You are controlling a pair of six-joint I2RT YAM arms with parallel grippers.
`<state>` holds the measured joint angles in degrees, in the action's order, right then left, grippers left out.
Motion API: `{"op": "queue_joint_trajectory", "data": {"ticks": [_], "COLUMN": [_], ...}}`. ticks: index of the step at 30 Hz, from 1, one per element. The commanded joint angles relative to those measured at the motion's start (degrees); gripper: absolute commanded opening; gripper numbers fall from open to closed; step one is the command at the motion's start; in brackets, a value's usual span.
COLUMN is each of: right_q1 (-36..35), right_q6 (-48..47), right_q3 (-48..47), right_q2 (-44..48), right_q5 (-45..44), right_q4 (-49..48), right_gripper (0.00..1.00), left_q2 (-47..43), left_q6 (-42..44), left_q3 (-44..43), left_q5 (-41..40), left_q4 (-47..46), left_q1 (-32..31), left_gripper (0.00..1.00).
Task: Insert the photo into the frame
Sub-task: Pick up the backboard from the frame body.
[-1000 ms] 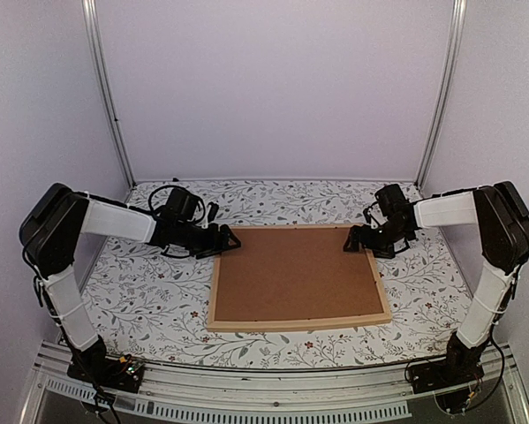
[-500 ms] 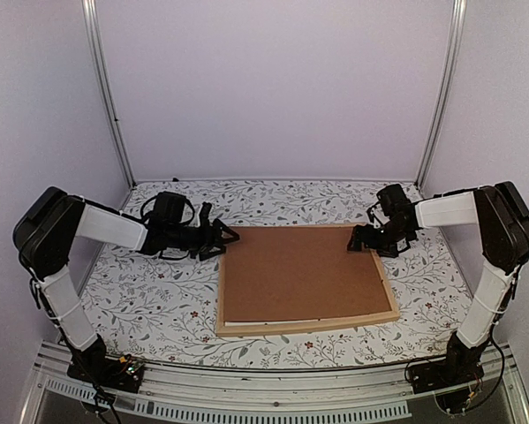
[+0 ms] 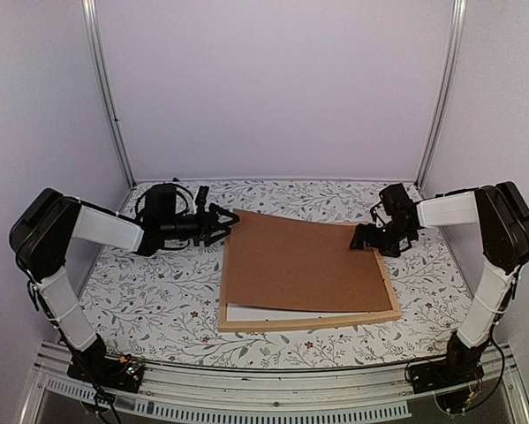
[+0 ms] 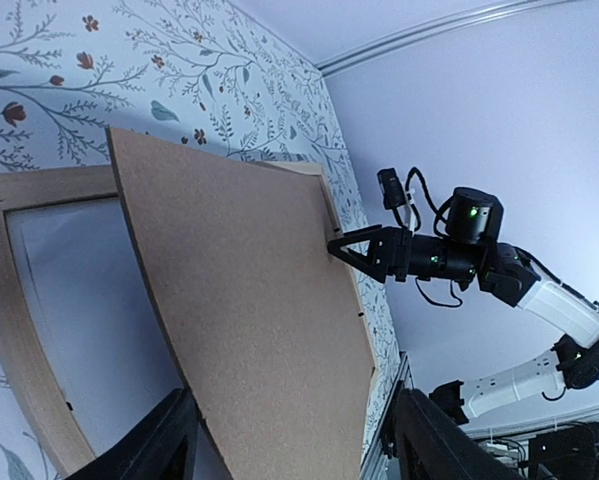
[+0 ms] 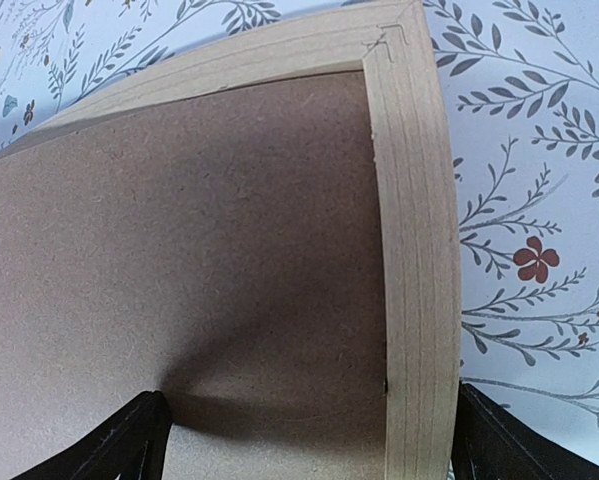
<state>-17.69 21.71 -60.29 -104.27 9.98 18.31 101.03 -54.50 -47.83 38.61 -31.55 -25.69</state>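
The light wood frame (image 3: 308, 321) lies flat on the floral table, also seen in the wrist views (image 4: 9, 290) (image 5: 414, 250). A brown backing board (image 3: 299, 261) rests in it, its far left corner tilted up off the frame. My left gripper (image 3: 222, 223) is at that raised corner, and the board (image 4: 249, 270) passes between its wide-apart jaws (image 4: 294, 420). A white sheet (image 3: 260, 313) (image 4: 89, 300) shows in the frame under the board; whether it is the photo I cannot tell. My right gripper (image 3: 361, 240) (image 5: 309, 410) is open over the board (image 5: 179, 230) and the frame's far right rail.
The floral tablecloth (image 3: 158, 300) surrounds the frame. White walls and two metal uprights (image 3: 105, 97) close off the back. A metal rail (image 3: 273, 389) runs along the near edge by the arm bases.
My left gripper has risen, tilting the board's left side up off the frame and uncovering the white sheet. The frame has slid slightly right. The right arm has hardly moved.
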Motion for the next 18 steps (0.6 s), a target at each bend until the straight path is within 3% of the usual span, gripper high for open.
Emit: {"op": "queue_joint_trajectory", "data": {"ticks": [1,18], "right_q1": [-3.5,-3.5], "right_q6": [0.9,0.5], "right_q3": [1.4,0.6], "right_q2": [-1.9,-2.0], "right_q5": [12.0,11.8], "right_q4": [1.7,2.3], "right_gripper": [0.98,0.98], "left_q2": [0.2,5.0], "left_q6": [-1.7,-7.1], "left_q3": [-0.6,-2.1], "left_q5": [11.1,13.1], "left_q4": [-12.9,-26.8], "left_q1": [-3.9,-7.0], "left_gripper": [0.69,0.67]}}
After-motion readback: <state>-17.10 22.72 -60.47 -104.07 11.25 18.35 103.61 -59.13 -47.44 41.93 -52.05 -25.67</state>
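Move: The backboard is already tilted up, with its left edge at my left fingers near the far-left corner. Its middle lies some 17 cm to the right of my left hand, 9 cm back and about 6 cm lower. The wooden frame under it is centred about 17 cm right, 10 cm back and 11 cm below. From my right hand, down at the frame's right side, the backboard's middle lies roughly 15 cm left and 6 cm back, slightly higher. With my left fingers still parted at the backboard's raised left edge, I keep levering that edge up out of the frame, about 5 cm higher and only a touch to the right. As I go, my wrist tips the fingertips upward and rolls, some 15 degrees in all. My right hand stays put, wide open and straddling the frame's right side. ##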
